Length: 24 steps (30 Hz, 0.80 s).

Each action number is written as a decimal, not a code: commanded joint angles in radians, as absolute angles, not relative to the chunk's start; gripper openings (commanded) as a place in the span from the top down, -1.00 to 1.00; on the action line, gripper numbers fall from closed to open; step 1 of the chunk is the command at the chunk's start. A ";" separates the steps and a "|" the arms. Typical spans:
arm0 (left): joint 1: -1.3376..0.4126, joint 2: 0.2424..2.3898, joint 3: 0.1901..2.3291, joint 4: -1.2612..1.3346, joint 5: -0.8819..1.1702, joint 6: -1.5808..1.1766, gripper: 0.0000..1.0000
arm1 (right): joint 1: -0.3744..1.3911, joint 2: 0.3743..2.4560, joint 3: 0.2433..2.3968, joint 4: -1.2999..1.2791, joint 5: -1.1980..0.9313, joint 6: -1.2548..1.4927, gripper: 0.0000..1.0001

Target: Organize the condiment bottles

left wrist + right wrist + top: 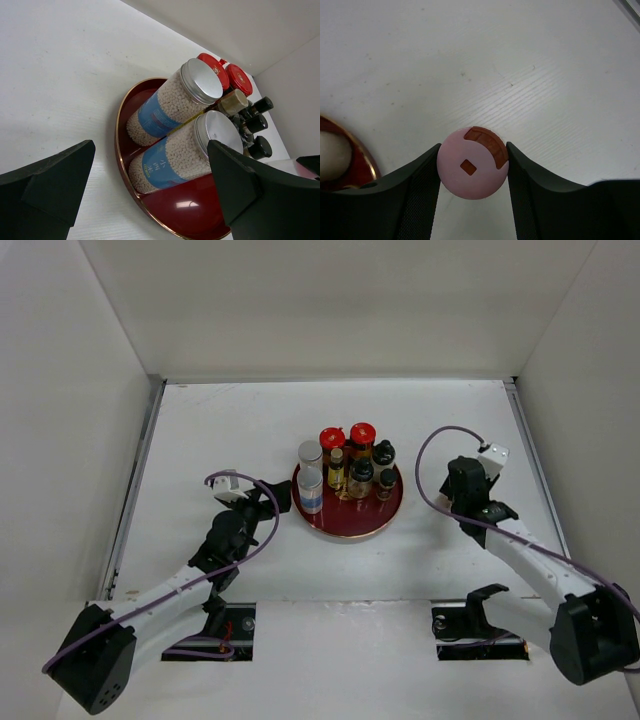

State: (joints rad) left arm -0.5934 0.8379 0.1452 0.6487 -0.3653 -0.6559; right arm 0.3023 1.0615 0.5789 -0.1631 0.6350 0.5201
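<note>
Several condiment bottles stand on the round dark-red tray (350, 527): two silver-capped cylinders (311, 454) with blue labels (165, 165), two red-capped jars (347, 436) and black-capped glass ones (383, 452). My left gripper (262, 496) is open just left of the tray, its jaws wide and pointing toward the tray, holding nothing. My right gripper (473, 147) is shut on the pink shaker (470, 172), both fingers pressing the sides of its cap, over the table right of the tray. The top view shows that gripper (466, 480), but the arm hides the shaker.
White walls enclose the table on the left, back and right. The tray's rim (364, 157) lies close to the left of the right gripper. Two dark openings (225, 625) sit at the near edge by the arm bases.
</note>
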 commanded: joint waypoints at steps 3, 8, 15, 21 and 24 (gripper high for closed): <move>-0.574 0.819 0.141 0.686 -0.350 -0.657 -1.00 | 0.401 0.933 0.682 -0.277 0.669 0.503 0.15; -0.567 0.810 0.170 0.621 -0.354 -0.661 -1.00 | 0.569 0.893 0.764 -0.458 0.663 0.506 0.15; -0.561 0.808 0.196 0.543 -0.455 -0.678 -1.00 | 0.836 0.934 0.808 -0.451 0.586 0.566 0.16; -0.553 0.870 0.267 0.405 -0.535 -0.732 -1.00 | 0.984 1.142 0.854 -0.125 0.552 0.516 0.16; -0.561 0.902 0.282 0.400 -0.538 -0.735 -1.00 | 0.986 1.254 0.887 -0.019 0.549 0.483 0.16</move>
State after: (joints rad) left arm -0.5579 0.8822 0.2325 0.4248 -0.4973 -0.7124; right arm 0.9836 1.1965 0.8227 -0.2218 0.5583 0.5186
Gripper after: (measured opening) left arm 0.997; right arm 0.555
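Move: The right gripper already holds the pink-capped bottle; the free front patch of the red tray lies about 26 cm to its left, 4 cm back and 7 cm below. The small dark-capped bottle stands some 17 cm left and 4 cm ahead of that gripper, the black-capped bottle 23 cm left and 4 cm ahead, and the front silver-lidded jar 36 cm left and level. From the left gripper, the patch is about 26 cm right, 2 cm back. Swing the right gripper about 24 cm left towards the tray's free front patch, keeping its grip on the pink-capped bottle: climb some 7 cm early on, draw back about 5 cm, turn the hand 40-odd degrees counter-clockwise, then start sinking slightly. Meanwhile ease the open, empty left gripper about 3 cm left and 2 cm down, away from the tray. ##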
